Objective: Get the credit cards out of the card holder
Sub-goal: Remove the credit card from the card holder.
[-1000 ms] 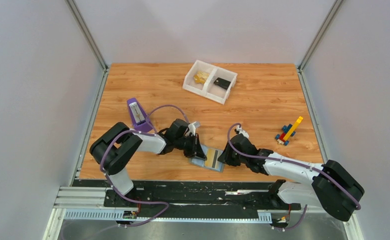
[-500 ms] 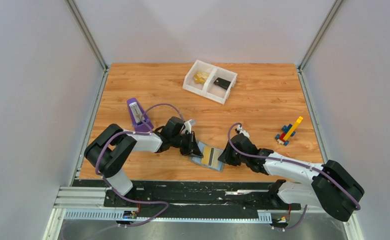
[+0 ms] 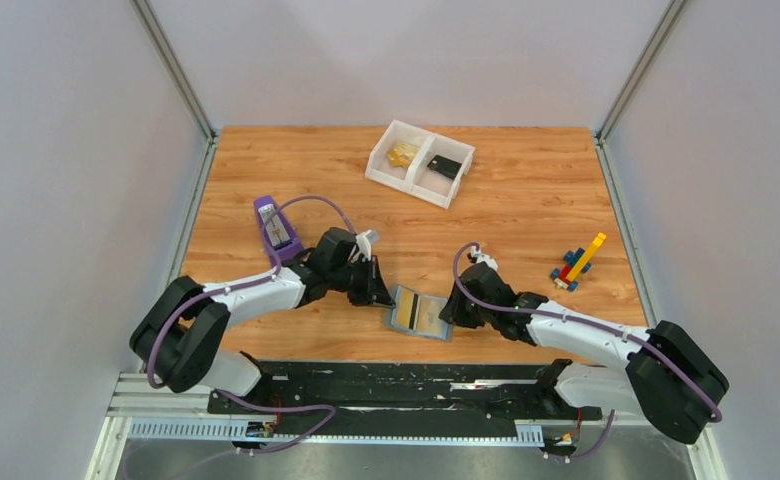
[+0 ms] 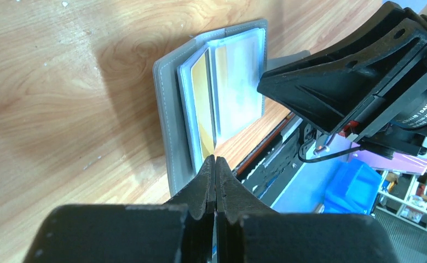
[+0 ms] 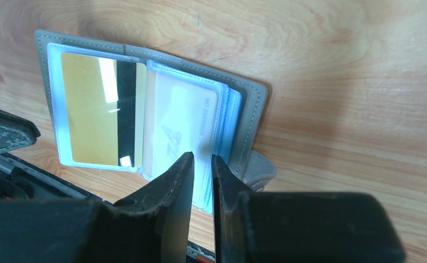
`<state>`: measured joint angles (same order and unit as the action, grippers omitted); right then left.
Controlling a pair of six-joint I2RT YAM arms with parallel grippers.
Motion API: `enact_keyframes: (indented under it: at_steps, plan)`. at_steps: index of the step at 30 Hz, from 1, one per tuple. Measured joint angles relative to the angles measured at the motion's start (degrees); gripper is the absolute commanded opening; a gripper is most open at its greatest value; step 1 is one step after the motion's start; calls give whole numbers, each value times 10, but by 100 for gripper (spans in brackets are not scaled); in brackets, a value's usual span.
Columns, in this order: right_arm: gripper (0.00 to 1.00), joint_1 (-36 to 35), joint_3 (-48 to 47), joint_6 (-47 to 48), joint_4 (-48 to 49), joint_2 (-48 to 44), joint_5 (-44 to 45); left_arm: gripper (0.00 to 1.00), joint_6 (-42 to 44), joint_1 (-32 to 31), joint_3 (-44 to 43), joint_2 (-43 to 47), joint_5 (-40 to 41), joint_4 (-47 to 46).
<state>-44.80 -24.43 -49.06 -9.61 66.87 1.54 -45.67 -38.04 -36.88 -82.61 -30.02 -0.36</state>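
The grey card holder [image 3: 406, 322] lies open near the table's front edge, its clear sleeves [image 5: 186, 118] fanned out. One gold credit card [image 5: 88, 115] with a black stripe sits in the left sleeve, and it also shows in the left wrist view [image 4: 200, 101]. My left gripper [image 3: 378, 296] is shut and empty, its tips [image 4: 215, 159] just off the holder's left edge. My right gripper [image 3: 453, 309] is at the holder's right side. Its jaws [image 5: 201, 158] stand a narrow gap apart, astride the lower edge of the sleeves.
A white two-compartment tray [image 3: 406, 186] stands at the back, with gold-yellow pieces [image 3: 402, 154] on the left and a black piece [image 3: 446, 166] on the right. A purple upright object [image 3: 274, 226] is beside the left arm. Toy bricks [image 3: 578, 265] lie at the right.
My left gripper has drawn back leftward off the card holder, its elbow swinging out to the left. The holder now lies uncovered. The right arm has barely moved.
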Motion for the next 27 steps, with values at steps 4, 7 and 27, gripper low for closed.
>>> enact_keyframes:
  at_steps: [4, 7, 27]
  plan:
    - [23, 1, -18, 35, -23, -16, 3, 0, 3, 0, -6, 25, 11, 33]
    - [26, 1, -36, 63, -30, -40, 4, 0, 7, 0, -9, 37, 14, 45]
    - [43, -13, -87, 11, 27, 74, -58, 50, 70, 2, -60, -25, 14, 78]
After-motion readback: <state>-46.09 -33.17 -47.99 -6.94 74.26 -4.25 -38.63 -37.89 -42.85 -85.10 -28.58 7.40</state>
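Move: The gold credit card, still in its clear sleeve on the left side of the open card holder, lies about 7 cm to the left of my right hand, 3 cm ahead and roughly level with it. The clear page is nearer, some 3 cm to the left of that hand and 1 cm ahead. From my left hand, at the gold card's sleeve, the gold card is about 3 cm to the right, 2 cm ahead and 2 cm lower. I lift my right hand off the clear page's right edge, arc it up about 5 cm, then bring it left and partly down again towards the gold card, ending 5 cm farther left with the fingers opened wider. My left hand, still pinching the sleeve's near left corner, rises some 2 cm, opens halfway to let go, then eases slightly forward and sinks back, the sleeve's edge between its fingertips. ##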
